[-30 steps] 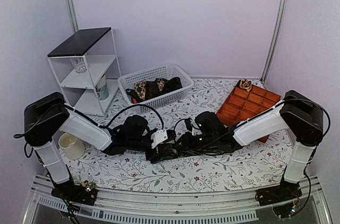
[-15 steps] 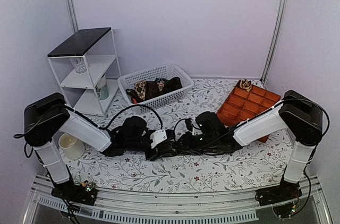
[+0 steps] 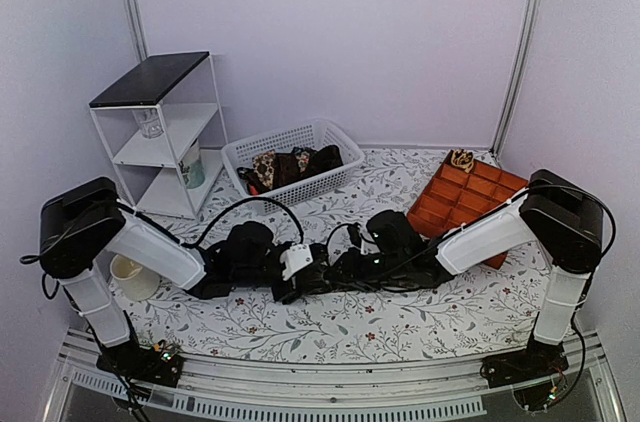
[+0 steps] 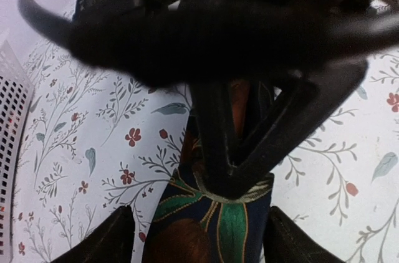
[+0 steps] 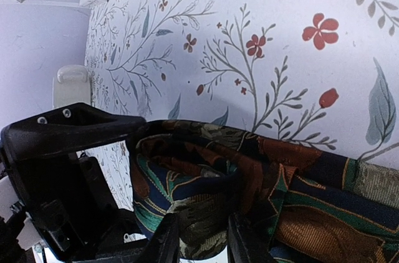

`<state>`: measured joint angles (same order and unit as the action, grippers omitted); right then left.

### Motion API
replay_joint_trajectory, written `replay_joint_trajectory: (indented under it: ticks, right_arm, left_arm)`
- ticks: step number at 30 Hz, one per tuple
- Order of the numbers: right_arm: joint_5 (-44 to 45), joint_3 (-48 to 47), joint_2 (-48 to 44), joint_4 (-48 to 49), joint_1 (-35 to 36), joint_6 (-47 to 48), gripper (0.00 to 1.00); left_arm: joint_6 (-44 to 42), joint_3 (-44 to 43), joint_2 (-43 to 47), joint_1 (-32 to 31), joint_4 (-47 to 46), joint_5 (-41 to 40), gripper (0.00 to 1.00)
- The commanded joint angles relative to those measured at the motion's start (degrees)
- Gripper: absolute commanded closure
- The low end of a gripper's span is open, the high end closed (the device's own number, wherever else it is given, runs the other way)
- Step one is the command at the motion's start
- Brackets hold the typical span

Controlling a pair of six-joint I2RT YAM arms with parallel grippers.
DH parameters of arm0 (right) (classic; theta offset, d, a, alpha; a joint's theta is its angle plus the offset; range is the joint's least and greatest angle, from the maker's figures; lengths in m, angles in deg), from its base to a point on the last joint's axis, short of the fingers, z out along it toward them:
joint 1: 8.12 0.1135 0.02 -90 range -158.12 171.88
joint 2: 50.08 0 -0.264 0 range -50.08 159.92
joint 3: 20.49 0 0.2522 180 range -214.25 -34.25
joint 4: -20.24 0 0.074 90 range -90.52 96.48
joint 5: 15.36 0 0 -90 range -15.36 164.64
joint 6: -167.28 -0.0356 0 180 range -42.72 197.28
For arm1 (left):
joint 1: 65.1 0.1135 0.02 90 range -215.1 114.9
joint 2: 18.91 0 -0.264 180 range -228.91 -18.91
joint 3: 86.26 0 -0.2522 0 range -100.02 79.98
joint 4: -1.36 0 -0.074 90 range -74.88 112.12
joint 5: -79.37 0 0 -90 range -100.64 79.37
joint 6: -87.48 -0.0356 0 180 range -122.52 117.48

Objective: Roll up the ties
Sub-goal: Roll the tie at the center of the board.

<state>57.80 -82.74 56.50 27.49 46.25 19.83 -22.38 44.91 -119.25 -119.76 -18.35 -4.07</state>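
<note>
One dark tie [image 4: 181, 244] with green, brown and navy print lies on the floral table mid-way between the arms, its end folded into a loose roll [image 5: 206, 169]. My right gripper [image 5: 202, 230] is shut on that rolled end, fabric bunched between its fingers [image 4: 215, 144]. My left gripper [image 4: 199, 229] is open and straddles the folded end of the same tie, a finger on each side. In the top view the two grippers [image 3: 315, 272] [image 3: 347, 267] meet tip to tip and hide the tie. More ties [image 3: 290, 164] lie heaped in the white basket [image 3: 335, 180].
An orange compartment tray [image 3: 478, 190] sits at the right, one rolled item in its far corner. A white shelf unit [image 3: 160, 132] stands at the back left. A cream cup [image 3: 130, 277] sits near the left arm's base.
Both wrists have barely moved, with the tie between them. The left jaws have narrowed a little around the folded end. The right grip is unchanged.
</note>
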Motion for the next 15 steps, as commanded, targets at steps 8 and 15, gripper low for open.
replay_joint_trajectory:
  ticks: [8,15]
  right_arm:
    - [1.33,-2.03,3.32,-2.39,-0.46,1.4,0.76]
    - [3.09,-2.15,4.43,-3.21,-0.46,1.56,0.76]
  left_arm:
    - [8.01,5.04,14.77,-1.85,6.94,2.21,0.3]
    - [26.16,13.9,19.82,4.7,-2.61,4.07,0.77]
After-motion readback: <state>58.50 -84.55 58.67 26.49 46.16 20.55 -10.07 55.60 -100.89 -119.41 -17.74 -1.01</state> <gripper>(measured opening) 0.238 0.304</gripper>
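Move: The small roll at the tie's end lies between the left hand's open fingers, its middle only about 3 cm to that hand's right, 1 cm ahead and level in height. From the right hand, which already pinches the roll, its middle is about 2 cm left, 1 cm below and neither ahead nor back. From the left hand, the white basket stands some 32 cm ahead and 4 cm left, and the mug about 39 cm left and 2 cm ahead, both roughly at hand height. The tie's roll stays pinched in the right fingers, which press down about 1 cm, while the left fingers come free of its sides. The left hand rises some 5 cm and draws back about 3 cm, then slides off to the left by roughly as much, its fingertips tipping up about 10 degrees. Opened a touch wider at first, the left fingers then close well in on nothing. ##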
